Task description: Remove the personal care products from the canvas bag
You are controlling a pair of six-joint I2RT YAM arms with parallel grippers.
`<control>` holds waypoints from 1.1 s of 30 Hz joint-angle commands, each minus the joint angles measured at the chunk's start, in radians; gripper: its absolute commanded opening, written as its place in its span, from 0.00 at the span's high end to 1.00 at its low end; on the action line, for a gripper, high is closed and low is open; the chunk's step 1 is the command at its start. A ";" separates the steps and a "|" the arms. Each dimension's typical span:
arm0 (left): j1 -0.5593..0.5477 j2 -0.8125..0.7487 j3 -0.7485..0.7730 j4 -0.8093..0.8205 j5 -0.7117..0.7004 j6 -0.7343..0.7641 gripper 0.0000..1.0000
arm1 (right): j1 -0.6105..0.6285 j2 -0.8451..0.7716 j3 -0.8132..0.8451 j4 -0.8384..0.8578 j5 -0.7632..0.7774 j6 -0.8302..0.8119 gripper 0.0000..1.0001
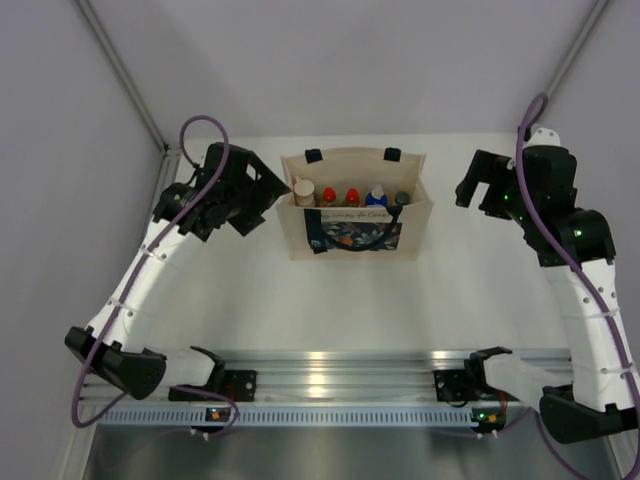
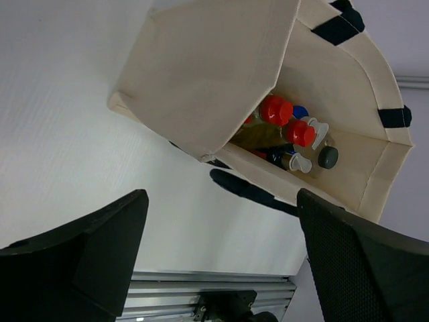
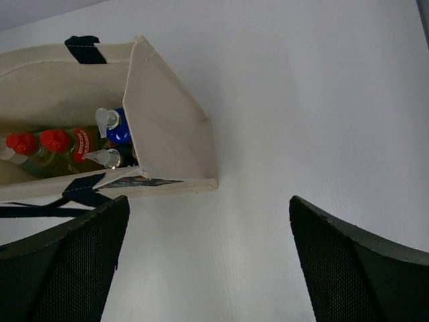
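The canvas bag (image 1: 355,232) stands upright at the middle of the table, floral panel facing the arms. Inside it, the personal care products stand in a row: a beige cap (image 1: 303,189), two red caps (image 1: 328,195), a blue cap (image 1: 376,194) and a dark cap (image 1: 402,198). My left gripper (image 1: 268,192) hovers open beside the bag's left wall, holding nothing. My right gripper (image 1: 478,186) hangs open, apart from the bag's right side. In the left wrist view the bag's wall (image 2: 201,74) and red caps (image 2: 275,109) show beyond the left gripper (image 2: 221,228). The right wrist view shows the bag (image 3: 167,127) ahead of the right gripper (image 3: 208,228).
An aluminium rail (image 1: 330,368) carrying both arm bases runs along the near edge. Pale walls enclose the table at the back and sides, with a metal post (image 1: 120,70) at the back left. A black handle (image 2: 248,191) droops over the bag's front.
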 commanded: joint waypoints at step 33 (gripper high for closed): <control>-0.099 -0.002 -0.320 0.216 -0.091 -0.211 1.00 | 0.177 0.151 0.176 0.142 -0.362 0.040 0.00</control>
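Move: The near-left top corner of the canvas bag lies just ahead of the left gripper, about 2 cm forward, 2 cm right and 6 cm below. Inside, the white bottle is some 7 cm ahead, 6 cm right, and the left red-capped bottle 7 cm ahead, 13 cm right, both about 10 cm down. From the right gripper, the dark-capped bottle is roughly 8 cm ahead, 12 cm left and 14 cm down; the blue-capped bottle stands 5 cm left of it. Bring the left gripper down about 6 cm, first reaching forward onto the bag's near-left top corner, and close its fingers to pinch the canvas there; keep the grip while easing back and slightly farther down. Hold the right gripper nearly still at first, then swing it, wide open, some 9 cm left towards the dark-capped bottle, turning about 20 degrees counter-clockwise. ##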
